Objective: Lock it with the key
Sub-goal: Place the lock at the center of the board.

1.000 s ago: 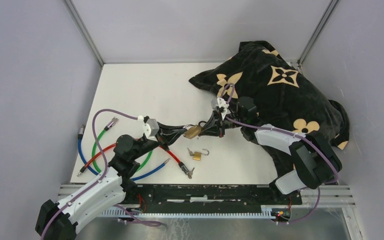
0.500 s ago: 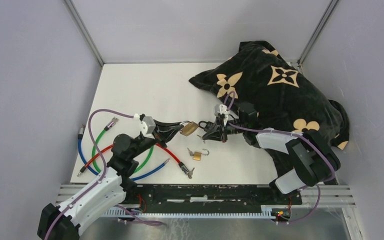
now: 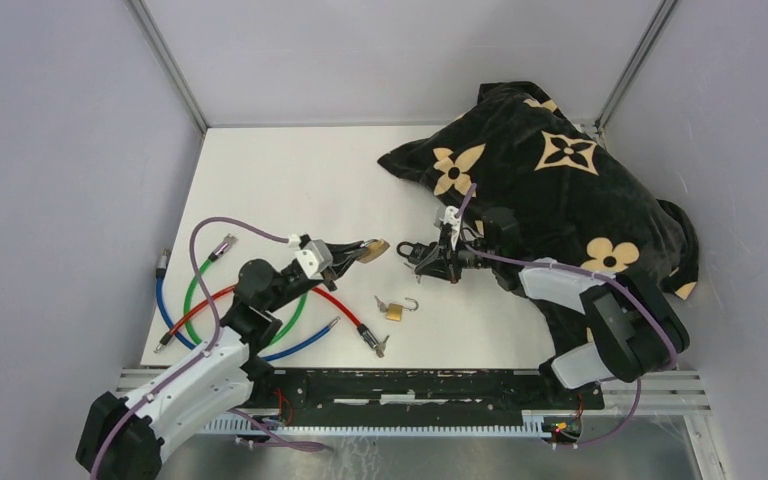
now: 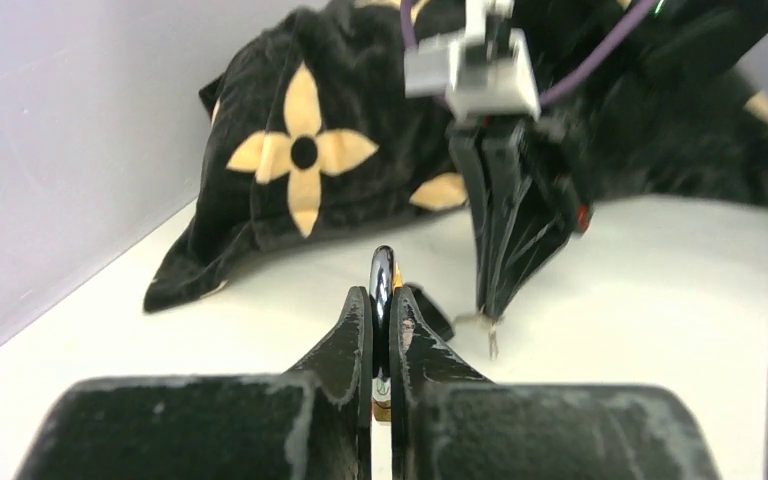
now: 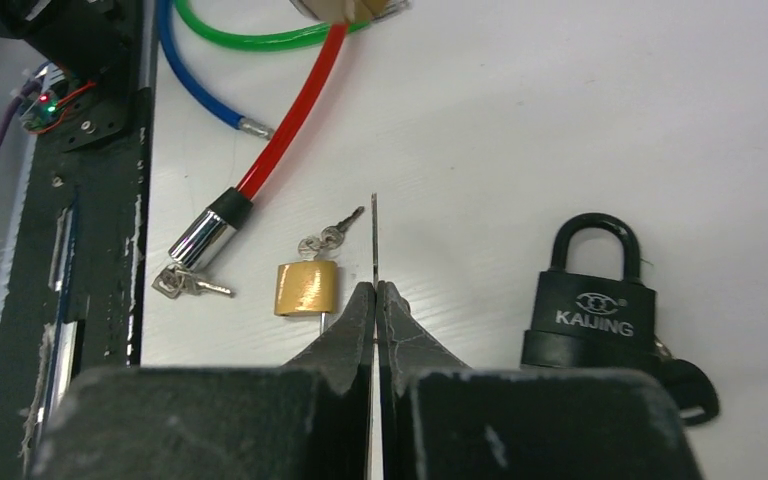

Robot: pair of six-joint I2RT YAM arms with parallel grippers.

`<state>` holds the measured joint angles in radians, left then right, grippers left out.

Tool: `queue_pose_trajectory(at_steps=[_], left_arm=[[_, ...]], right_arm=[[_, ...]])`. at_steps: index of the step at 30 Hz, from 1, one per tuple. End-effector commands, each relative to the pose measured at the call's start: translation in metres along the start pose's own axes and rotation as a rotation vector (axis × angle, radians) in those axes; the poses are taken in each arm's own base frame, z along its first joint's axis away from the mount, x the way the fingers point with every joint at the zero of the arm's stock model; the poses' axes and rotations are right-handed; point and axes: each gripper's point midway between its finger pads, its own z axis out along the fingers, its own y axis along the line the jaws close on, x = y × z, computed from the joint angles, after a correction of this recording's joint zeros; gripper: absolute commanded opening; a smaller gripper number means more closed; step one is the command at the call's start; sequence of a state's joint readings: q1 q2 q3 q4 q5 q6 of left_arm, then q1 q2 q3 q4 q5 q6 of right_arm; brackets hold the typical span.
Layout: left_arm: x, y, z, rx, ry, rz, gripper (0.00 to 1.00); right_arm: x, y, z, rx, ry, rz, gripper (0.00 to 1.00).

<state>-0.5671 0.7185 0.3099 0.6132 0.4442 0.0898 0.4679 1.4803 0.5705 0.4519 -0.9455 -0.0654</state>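
Observation:
My left gripper [image 3: 358,251] is shut on a brass padlock [image 3: 374,248], held well above the table. In the left wrist view the padlock [image 4: 383,280] shows edge-on between the fingers [image 4: 360,325]. My right gripper [image 3: 410,260] faces it from the right, a small gap away, shut on a thin key [image 5: 374,235] that sticks out past its fingertips. The same key [image 4: 489,335] hangs under the right gripper [image 4: 490,305] in the left wrist view. The key is outside the padlock.
A black padlock [image 5: 590,300] lies beside the right gripper. A small brass padlock [image 3: 395,311] with its shackle open and a key bunch [image 3: 378,345] lie nearer the arms. Red, green and blue cable locks [image 3: 210,300] lie left. A black flowered cushion [image 3: 560,170] fills the back right.
The two grippers were together at the brass padlock; now they have drawn apart. The left one moved a little with the padlock, and the key is out of it.

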Motion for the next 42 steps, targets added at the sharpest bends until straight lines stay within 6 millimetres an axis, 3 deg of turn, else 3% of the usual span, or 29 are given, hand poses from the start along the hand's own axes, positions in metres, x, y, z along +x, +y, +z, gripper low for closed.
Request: queue_pose_trajectory(at_steps=[1, 10, 18, 22, 26, 28, 29, 32, 38, 39, 42], left_arm=[[-0.004, 0.026, 0.01, -0.041, -0.001, 0.341, 0.02], [0.086, 0.064, 0.039, 0.009, 0.286, 0.666, 0.02], [0.121, 0.109, 0.075, 0.014, 0.377, 0.736, 0.02], [0.15, 0.095, 0.075, 0.129, 0.407, 0.74, 0.02], [0.197, 0.054, 0.047, 0.367, 0.489, 0.721, 0.03], [0.218, 0.031, 0.025, 0.528, 0.505, 0.792, 0.14], [0.224, 0.021, 0.016, 0.595, 0.488, 0.849, 0.24], [0.231, 0.005, 0.004, 0.667, 0.469, 0.919, 0.41], [0.213, 0.005, 0.011, 0.617, 0.456, 0.888, 0.62], [0.21, 0.005, 0.01, 0.612, 0.459, 0.888, 0.72], [0.193, 0.004, 0.01, 0.561, 0.464, 0.834, 0.89]], right_arm=[[-0.038, -0.018, -0.012, 0.129, -0.049, -0.057, 0.0], [-0.067, -0.036, -0.019, 0.233, -0.046, -0.099, 0.0], [-0.076, -0.06, -0.011, 0.281, -0.049, -0.095, 0.0], [-0.078, -0.073, -0.001, 0.296, -0.079, -0.023, 0.0], [-0.082, -0.086, 0.013, 0.292, -0.111, 0.073, 0.0], [-0.078, -0.092, 0.023, 0.291, -0.095, 0.101, 0.0], [-0.078, -0.093, 0.029, 0.286, -0.087, 0.103, 0.0], [-0.066, -0.099, 0.045, 0.295, -0.043, 0.123, 0.0], [-0.061, -0.116, 0.059, 0.331, -0.042, 0.196, 0.0], [-0.061, -0.117, 0.063, 0.322, -0.047, 0.213, 0.0], [-0.052, -0.119, 0.076, 0.319, -0.026, 0.26, 0.0]])
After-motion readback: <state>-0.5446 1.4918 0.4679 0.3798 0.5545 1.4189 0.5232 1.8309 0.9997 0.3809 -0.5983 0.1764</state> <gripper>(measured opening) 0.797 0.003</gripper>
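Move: The left hand holds the big brass lock by its shackle; the bare spot for it lies about 9 cm ahead, level sideways and some 23 cm below. From that hand the black lock lies about 5 cm ahead, 11 cm right, and the small brass lock 8 cm back, 6 cm right, both near 24 cm down. From the right hand, holding keys, the spot is about 12 cm ahead, 11 cm left, 9 cm down; the black lock is 8 cm ahead, level sideways, 9 cm down. Down some 22 cm and forward about 14, the left hand carries the big brass lock to the board, rolling its left side up nearly 60 degrees and tipping its fingers down, then draws back about 7 cm as it opens wide, lets go and begins to rise. The right hand, still pinching the keys, goes forward about 12 cm and some left towards the spot, rising then sinking again. ##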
